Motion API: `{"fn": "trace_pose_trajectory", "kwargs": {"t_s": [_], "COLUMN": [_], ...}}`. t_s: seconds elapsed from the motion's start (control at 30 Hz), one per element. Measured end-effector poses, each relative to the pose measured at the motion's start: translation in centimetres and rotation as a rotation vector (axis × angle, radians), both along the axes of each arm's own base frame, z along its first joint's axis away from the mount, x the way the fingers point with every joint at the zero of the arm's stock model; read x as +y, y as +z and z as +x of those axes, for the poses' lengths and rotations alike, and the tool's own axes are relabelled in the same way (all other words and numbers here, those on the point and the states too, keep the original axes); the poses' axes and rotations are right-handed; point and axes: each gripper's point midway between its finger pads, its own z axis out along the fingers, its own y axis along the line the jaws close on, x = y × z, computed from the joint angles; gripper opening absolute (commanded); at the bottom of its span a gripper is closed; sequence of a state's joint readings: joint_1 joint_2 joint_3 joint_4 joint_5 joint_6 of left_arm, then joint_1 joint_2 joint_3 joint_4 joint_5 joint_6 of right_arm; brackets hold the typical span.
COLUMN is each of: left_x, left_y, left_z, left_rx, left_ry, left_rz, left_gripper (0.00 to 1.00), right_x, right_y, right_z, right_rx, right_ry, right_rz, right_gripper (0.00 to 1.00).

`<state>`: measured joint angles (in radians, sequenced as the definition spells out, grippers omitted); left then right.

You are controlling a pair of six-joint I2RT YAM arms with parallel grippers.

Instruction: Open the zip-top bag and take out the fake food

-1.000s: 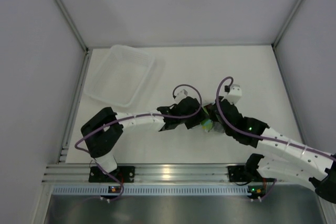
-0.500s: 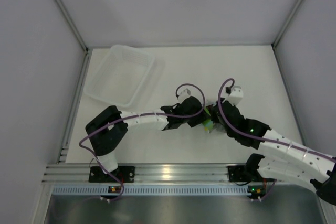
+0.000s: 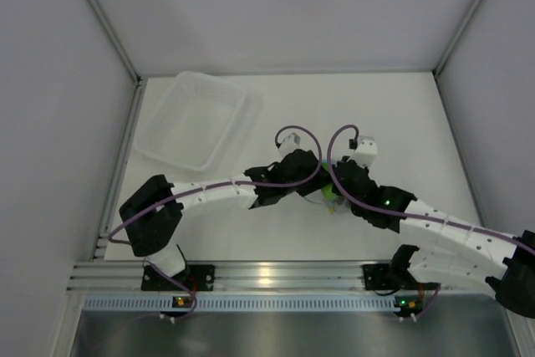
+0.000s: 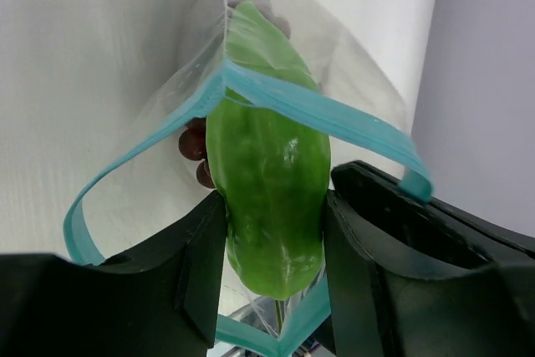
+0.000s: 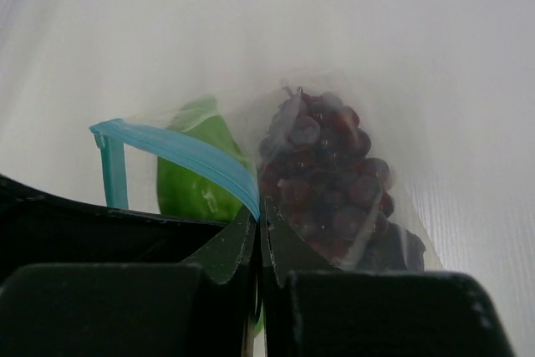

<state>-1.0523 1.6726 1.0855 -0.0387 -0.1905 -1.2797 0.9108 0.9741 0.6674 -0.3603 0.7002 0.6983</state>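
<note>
The zip-top bag point(image 4: 159, 98) hangs with its mouth open, the light blue zip strip point(image 4: 334, 119) spread in a loop. A bright green oblong piece of fake food point(image 4: 267, 198) sticks out through the mouth, and my left gripper point(image 4: 272, 236) is shut on it, one finger on each side. Dark red grapes point(image 4: 194, 144) lie deeper in the bag. In the right wrist view my right gripper point(image 5: 258, 219) is shut on the zip strip point(image 5: 180, 152), with the grape bunch point(image 5: 330, 177) and the green piece point(image 5: 196, 186) behind the plastic. From above, both grippers meet at the bag point(image 3: 328, 196).
A translucent rectangular tub point(image 3: 192, 119) stands at the back left of the white table point(image 3: 401, 114). Grey walls close in the left, right and far sides. A metal rail point(image 3: 267, 273) runs along the near edge by the arm bases.
The left gripper's fingers have closed in onto the green piece. The left wrist has risen slightly.
</note>
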Motion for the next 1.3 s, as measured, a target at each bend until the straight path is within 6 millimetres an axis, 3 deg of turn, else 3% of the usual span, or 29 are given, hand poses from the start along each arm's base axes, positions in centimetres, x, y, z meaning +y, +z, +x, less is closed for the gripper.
{"fn": "trace_pose_trajectory", "kwargs": {"t_s": [0.13, 0.4, 0.73, 0.83, 0.93, 1.03, 1.17, 1.3], "left_x": [0.9, 2.6, 4.5, 5.5, 7.6, 11.2, 18.4, 25.2], "left_y": [1.2, 0.9, 4.8, 5.2, 5.2, 6.5, 8.7, 9.0], "left_z": [0.5, 0.6, -0.5, -0.4, 0.0, 2.0, 6.3, 10.1], "left_rx": [-0.018, -0.019, -0.120, -0.137, -0.150, -0.178, -0.235, -0.226], "left_ry": [0.019, 0.023, -0.061, -0.079, -0.078, -0.026, 0.146, 0.305], "left_rz": [-0.016, -0.003, -0.037, -0.039, -0.021, -0.015, 0.009, 0.067], "left_gripper": [0.00, 0.00, 0.00, 0.00, 0.00, 0.00, 0.00, 0.00], "right_x": [0.1, 0.0, 0.2, 0.4, 0.6, 0.6, 0.4, 0.4], "right_y": [-0.1, -0.6, -2.2, -2.3, -1.6, -1.1, -1.0, -0.8], "right_z": [0.1, 0.2, 0.6, 0.9, 1.2, 1.5, 1.6, 1.6], "right_rx": [-0.002, 0.001, 0.030, 0.037, 0.024, 0.015, 0.010, 0.009], "right_ry": [0.007, 0.014, 0.010, 0.010, 0.005, -0.002, -0.006, -0.004], "right_rz": [-0.015, -0.038, -0.092, -0.109, -0.101, -0.097, -0.101, -0.104], "right_gripper": [0.00, 0.00, 0.00, 0.00, 0.00, 0.00, 0.00, 0.00]}}
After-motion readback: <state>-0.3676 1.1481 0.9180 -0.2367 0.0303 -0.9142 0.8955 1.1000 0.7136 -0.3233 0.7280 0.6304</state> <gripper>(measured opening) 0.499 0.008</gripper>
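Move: The left hand already grips the green fake food, its middle about 2 cm ahead, 2 cm right and 2 cm below, still partly inside the open bag mouth. The white basket lies some 40 cm left, 21 cm farther out and 9 cm below; the grapes in the bag lie about 7 cm right, 4 cm ahead and 7 cm below. From the right hand, which pinches the zip edge, the green food is about 4 cm left, 1 cm ahead and 3 cm below. Keeping its grip on the green food, the left hand first eases up and left by about 5 cm each to draw it out through the bag's mouth, then sweeps quickly left and forward towards the white basket, some 25 cm left in all, still rising, with the fingers tipping up and the wrist turning about 15 degrees counter-clockwise. The right hand keeps the zip edge pinched against this pull, sinking a couple of centimetres and then partly rising again as it eases slightly forward and rolls a little, left side down. ##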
